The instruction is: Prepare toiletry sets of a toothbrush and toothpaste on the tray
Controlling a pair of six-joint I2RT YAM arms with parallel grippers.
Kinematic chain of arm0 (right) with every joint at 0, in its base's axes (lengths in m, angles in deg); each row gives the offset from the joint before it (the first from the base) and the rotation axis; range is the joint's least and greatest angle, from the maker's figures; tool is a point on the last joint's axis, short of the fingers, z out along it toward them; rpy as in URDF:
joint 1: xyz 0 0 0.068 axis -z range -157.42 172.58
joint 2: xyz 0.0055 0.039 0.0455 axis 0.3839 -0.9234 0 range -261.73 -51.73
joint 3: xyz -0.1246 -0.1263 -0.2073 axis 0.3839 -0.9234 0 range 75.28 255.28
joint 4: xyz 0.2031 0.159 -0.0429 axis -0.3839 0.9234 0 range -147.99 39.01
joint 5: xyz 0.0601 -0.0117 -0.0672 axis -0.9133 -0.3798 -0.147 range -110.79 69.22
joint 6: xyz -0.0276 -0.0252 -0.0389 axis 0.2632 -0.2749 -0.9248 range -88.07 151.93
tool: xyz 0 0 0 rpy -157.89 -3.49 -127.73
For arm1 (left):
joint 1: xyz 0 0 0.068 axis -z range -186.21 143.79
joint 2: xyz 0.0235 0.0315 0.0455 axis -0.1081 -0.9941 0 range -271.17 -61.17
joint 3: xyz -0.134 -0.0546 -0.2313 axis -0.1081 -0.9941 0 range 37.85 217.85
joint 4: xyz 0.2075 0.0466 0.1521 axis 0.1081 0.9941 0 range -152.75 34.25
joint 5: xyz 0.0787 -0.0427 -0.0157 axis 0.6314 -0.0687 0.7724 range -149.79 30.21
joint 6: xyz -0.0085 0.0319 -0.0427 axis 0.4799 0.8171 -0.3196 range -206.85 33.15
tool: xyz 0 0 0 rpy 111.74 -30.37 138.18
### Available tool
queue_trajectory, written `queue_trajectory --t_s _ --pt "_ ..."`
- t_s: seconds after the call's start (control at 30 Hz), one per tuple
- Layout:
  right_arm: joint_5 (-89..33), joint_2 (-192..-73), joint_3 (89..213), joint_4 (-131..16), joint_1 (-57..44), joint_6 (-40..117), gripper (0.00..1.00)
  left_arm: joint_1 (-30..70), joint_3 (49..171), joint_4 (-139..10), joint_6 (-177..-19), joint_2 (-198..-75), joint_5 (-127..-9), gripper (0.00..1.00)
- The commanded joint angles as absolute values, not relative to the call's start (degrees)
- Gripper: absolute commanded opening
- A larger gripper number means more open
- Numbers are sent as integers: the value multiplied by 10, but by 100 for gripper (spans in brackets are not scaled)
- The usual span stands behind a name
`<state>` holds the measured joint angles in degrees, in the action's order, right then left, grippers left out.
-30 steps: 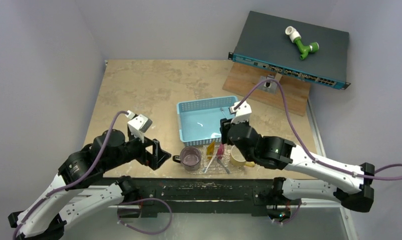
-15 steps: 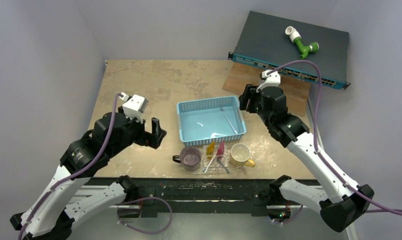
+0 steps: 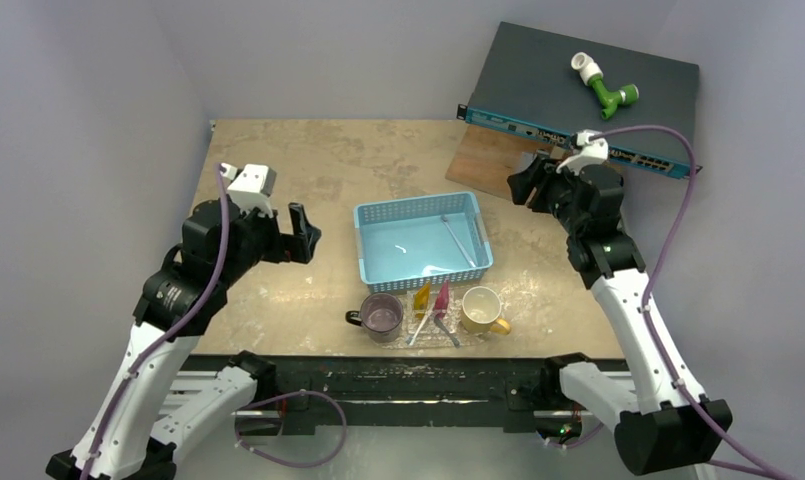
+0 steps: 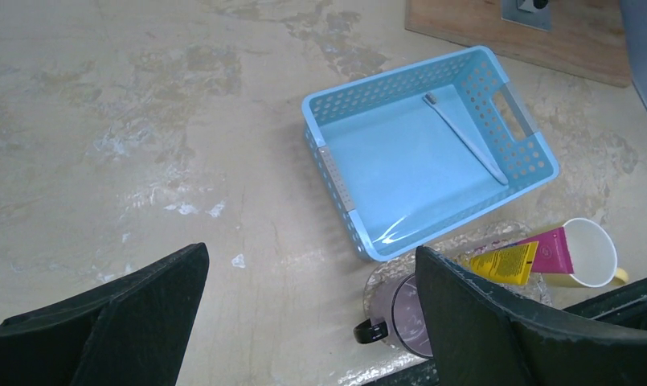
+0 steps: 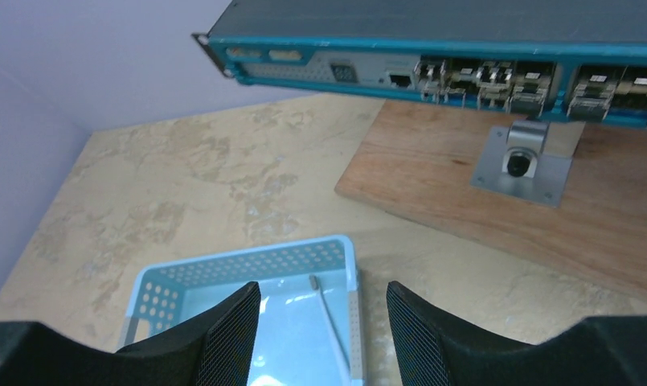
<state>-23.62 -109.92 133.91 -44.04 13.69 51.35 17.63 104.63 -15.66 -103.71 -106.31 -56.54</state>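
The clear glittery tray [image 3: 431, 338] lies at the near table edge between two mugs. On it rest a yellow toothpaste [image 3: 420, 298] [image 4: 505, 261], a pink toothpaste [image 3: 442, 299] [image 4: 551, 249] and two thin toothbrushes [image 3: 416, 329], crossing towards the front. Another toothbrush [image 3: 461, 241] [image 4: 466, 139] [image 5: 329, 320] lies inside the light-blue basket [image 3: 368, 245] [image 4: 336, 173]. My left gripper [image 3: 303, 232] [image 4: 310, 261] hangs open and empty, left of the basket. My right gripper [image 3: 524, 186] [image 5: 321, 296] is open and empty, raised beyond the basket's right end.
A purple mug [image 3: 382, 316] [image 4: 400, 310] stands left of the tray, a yellow mug [image 3: 483, 309] [image 4: 591, 253] right of it. A network switch [image 3: 588, 100] [image 5: 464, 32] with a green-white pipe fitting [image 3: 603, 85] sits on a wooden board [image 3: 498, 160] [image 5: 529, 209] at the back right.
The right arm has lifted away from the tray and swung to the back right, its jaws a little wider. The left arm has pulled back and to the left.
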Motion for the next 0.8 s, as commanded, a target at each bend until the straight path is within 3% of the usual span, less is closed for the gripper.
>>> queue_trajectory --t_s 0.0,0.5,0.57,0.77 --pt "-270 -1024 1293 -488 138 507 61 172 1015 -213 -1026 -1018 -576 100" --pt "-241 -783 1135 -563 138 507 61 172 865 -278 -1046 -769 -586 100" --pt "-254 -767 1127 -568 138 527 97 172 850 -278 -1048 -736 -587 100" --pt "-283 -744 1121 -565 138 523 99 172 832 -256 -1054 -684 -583 100"
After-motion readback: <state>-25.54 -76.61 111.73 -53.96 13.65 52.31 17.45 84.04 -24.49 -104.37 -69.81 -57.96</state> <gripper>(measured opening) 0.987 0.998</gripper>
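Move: The tray with the two toothpaste-and-toothbrush sets lies roughly 9 cm back and 24 cm to the right of the empty left hand, and some 23 cm back and 18 cm to the left of the empty right hand, about 25 cm below both. From the right hand, the yellow mug is about 21 cm back and 9 cm left, and the blue basket about 5 cm back and 18 cm left, both similarly low. Neither hand touches anything. The right hand draws back about 10 cm, away from the rack box, rising slightly while its fingers tip up some 20 degrees, and opens from part-open to wide only towards the end. The left hand, wide open throughout, pulls back and somewhat left, away from the basket, its fingers also tilting up. ##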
